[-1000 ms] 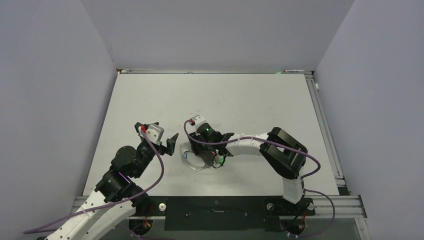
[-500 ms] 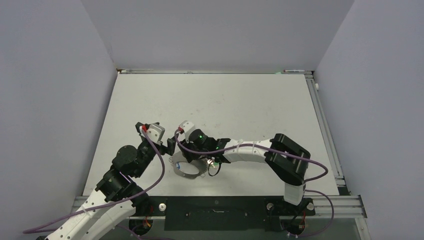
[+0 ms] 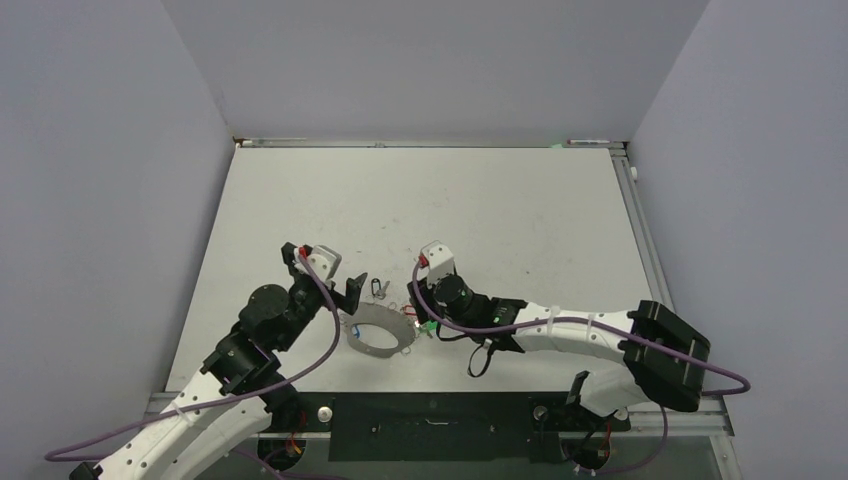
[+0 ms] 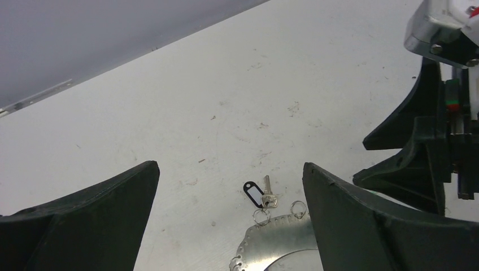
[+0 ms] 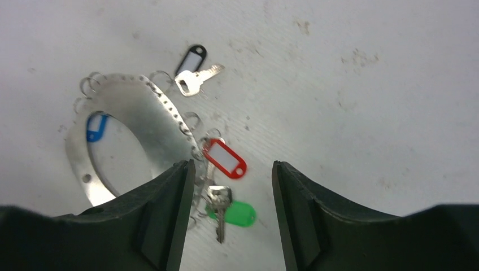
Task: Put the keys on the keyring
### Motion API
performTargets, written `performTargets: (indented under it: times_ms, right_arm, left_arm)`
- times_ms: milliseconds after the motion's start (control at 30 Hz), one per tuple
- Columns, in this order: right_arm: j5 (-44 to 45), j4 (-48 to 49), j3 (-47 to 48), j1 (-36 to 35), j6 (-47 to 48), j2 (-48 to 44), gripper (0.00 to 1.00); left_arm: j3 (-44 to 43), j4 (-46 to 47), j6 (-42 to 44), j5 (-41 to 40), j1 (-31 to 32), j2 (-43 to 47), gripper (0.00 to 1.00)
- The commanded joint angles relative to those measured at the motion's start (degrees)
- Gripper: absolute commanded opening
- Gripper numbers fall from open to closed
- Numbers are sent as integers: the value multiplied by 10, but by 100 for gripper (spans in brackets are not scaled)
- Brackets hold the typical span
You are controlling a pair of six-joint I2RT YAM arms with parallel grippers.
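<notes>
The keyring [image 5: 133,104] is a flat silver oval band with small split rings along its rim, lying flat on the table [image 3: 470,200]. It also shows as the keyring [image 3: 372,338] and the keyring [image 4: 282,240]. A key with a black tag [image 4: 255,193] lies at its far rim. Keys with a red tag [image 5: 225,158] and a green tag [image 5: 238,214] lie at its right rim. A blue tag [image 5: 96,127] sits inside the band. My left gripper [image 4: 229,168] hovers open just off the far left rim. My right gripper [image 5: 231,165] is open above the red and green tags, holding nothing.
Grey walls close in the table on the left, back and right. A metal rail [image 3: 650,260] runs along the right edge. My right arm [image 3: 580,335] reaches across the near right, its purple cable [image 3: 720,375] looping beside it.
My right gripper has risen and moved a little to the right, above the keyring's right rim. The keyring slid slightly toward the near left. My left gripper opened wider and edged right.
</notes>
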State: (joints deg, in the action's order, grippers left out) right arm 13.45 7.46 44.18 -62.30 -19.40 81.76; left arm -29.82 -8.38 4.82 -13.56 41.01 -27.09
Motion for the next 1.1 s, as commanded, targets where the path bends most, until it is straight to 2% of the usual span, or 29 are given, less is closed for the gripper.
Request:
performTargets:
  times_ms: [0,133,267,367,400,467,567,800,1067]
  right_arm:
    - [100,44,-74,-1,-56,-72,53]
    - [170,32,-122,-1,-71,-145,53]
    - [233,-20,-135,-2,-89,-236,54]
    - [262,-52,-142,-2,-92,-317,58]
    - [271,-60,-143,-3,-97,-342,61]
    - [295,-89,-146,-3,-119,-386,76]
    - [326,-124,-151,-3,-141,-454,85]
    - [330,-150,-177,-3,-149,-596,87]
    - [370,-174,-146,-3,-119,-620,87]
  left_arm:
    - [-10,22,-18,5,-6,-22,99]
    - [-19,12,-29,-51,-8,-38,96]
    - [-30,3,-40,-130,-12,-41,96]
    - [-34,0,-45,-185,-21,-36,96]
    - [-35,-1,-45,-196,-22,-33,96]
    - [-35,-2,-45,-215,-26,-24,96]
    - [-28,4,-44,-225,-28,-2,96]
    - [-20,10,-31,-219,-28,14,96]
    - [-20,11,-33,-192,-31,34,96]
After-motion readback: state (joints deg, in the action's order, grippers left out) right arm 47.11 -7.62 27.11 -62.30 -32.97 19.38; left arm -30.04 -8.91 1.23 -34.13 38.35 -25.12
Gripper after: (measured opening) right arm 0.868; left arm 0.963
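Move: Some 9 cm to the right hand's left, about 1 cm ahead and 10 cm below, the keyring lies flat on the table. Its red tag is roughly 5 cm ahead and 3 cm left of that hand, the green tag some 2 cm ahead and 1 cm right, and the key with the black tag about 9 cm ahead and 9 cm left. From the left hand the keyring is about 7 cm right, level with it and 23 cm below. Swinging off to the right, empty, the right hand clears the keyring by about 21 cm, dipping slightly first, then climbing; it turns clockwise and rolls its left side up until its fingers point forward and level, opening wide partway. The left hand, still open, dips, then eases left about 7 cm and back up, turning some 25 degrees counter-clockwise. ##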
